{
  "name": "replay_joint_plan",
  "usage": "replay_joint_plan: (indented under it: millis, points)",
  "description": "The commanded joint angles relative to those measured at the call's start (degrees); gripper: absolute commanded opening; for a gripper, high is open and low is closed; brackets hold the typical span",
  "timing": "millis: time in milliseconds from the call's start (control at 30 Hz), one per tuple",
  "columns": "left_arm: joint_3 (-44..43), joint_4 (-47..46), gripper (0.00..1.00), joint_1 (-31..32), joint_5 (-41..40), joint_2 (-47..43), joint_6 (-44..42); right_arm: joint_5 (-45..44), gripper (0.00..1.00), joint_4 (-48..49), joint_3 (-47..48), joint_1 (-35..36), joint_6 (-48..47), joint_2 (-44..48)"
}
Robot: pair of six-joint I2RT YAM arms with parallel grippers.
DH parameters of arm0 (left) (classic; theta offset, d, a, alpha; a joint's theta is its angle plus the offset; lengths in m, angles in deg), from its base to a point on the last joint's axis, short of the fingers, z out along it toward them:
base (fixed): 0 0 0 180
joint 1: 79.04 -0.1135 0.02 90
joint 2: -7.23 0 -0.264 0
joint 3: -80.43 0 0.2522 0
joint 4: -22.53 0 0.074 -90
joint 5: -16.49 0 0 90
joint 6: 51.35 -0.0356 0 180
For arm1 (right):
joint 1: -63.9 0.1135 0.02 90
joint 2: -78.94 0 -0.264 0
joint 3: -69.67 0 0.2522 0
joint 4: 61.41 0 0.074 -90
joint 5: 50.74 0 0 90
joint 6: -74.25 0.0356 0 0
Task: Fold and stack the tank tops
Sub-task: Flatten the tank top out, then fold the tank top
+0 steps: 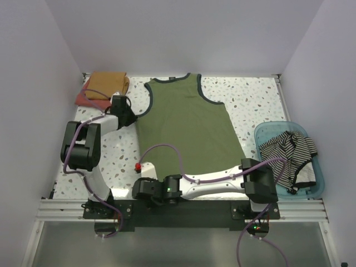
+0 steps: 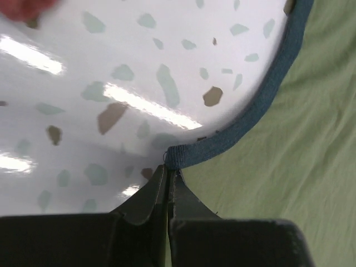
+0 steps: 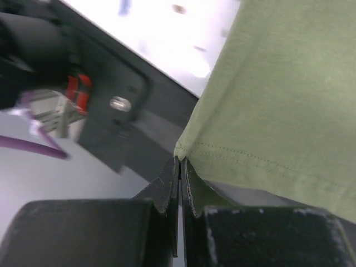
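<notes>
The olive green tank top [image 1: 189, 122] lies spread flat on the speckled table, neck toward the back. My left gripper [image 1: 132, 118] is at its left armhole. In the left wrist view the left gripper [image 2: 168, 169] is shut on the end of the navy trim [image 2: 245, 122], where the green cloth [image 2: 289, 167] begins. My right gripper [image 1: 139, 186] reaches across to the near left hem corner. In the right wrist view the right gripper [image 3: 181, 161] is shut on that stitched corner of the olive tank top [image 3: 278, 100]. A striped tank top [image 1: 289, 150] lies crumpled in the basket.
A translucent blue basket [image 1: 267, 133] stands at the right edge. Folded mustard [image 1: 108, 82] and red [image 1: 83, 99] tank tops are stacked at the back left corner. A small red part [image 1: 137, 167] sits near the black base rail [image 1: 194, 208]. White walls enclose the table.
</notes>
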Motion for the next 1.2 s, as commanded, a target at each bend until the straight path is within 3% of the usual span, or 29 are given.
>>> replay_joint_plan:
  millis: [0,200,333,733,1167]
  points:
    - [-3.81,5.73,0.00,-3.09,-6.40,-5.14,-2.24,3.94,0.00,1.98,6.97,1.05,-1.11,-4.83]
    - [-7.50,10.30,0.00,-4.50,-7.55,-6.20,-5.41,4.82,0.00,0.23,14.26,0.79,-3.13,-9.85]
    - [-8.30,10.39,0.00,-4.42,-6.85,-7.51,-5.50,4.21,0.00,0.22,13.32,0.17,-3.31,-7.92]
    - [-11.72,10.13,0.00,4.63,-7.11,-3.30,-2.25,0.87,0.00,6.29,-8.74,-3.17,1.96,10.96]
    - [-18.75,11.18,0.00,14.39,-9.84,3.55,0.30,-2.30,0.00,9.54,-23.07,-3.17,7.76,18.62]
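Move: The left gripper holds the left armhole's lower corner, and the tank top's middle lies some 21 cm to its right and 6 cm back, about 2 cm below. The left shoulder is roughly 17 cm ahead and 4 cm right of that hand, the folded stack 16 cm ahead and 12 cm left. The right gripper holds the left hem corner; the tank top's middle is about 35 cm ahead, 16 cm right and 7 cm below it. Still pinching the armhole corner and the hem corner, the two hands swing together about 5 cm to the left, then reverse and carry the tank top's left side back rightward over its body, ending some 9 cm (left hand) and 7 cm (right hand) right of where they began. The left hand climbs about 6 cm before easing down a little; the right ends slightly lower. Both grippers stay shut. ##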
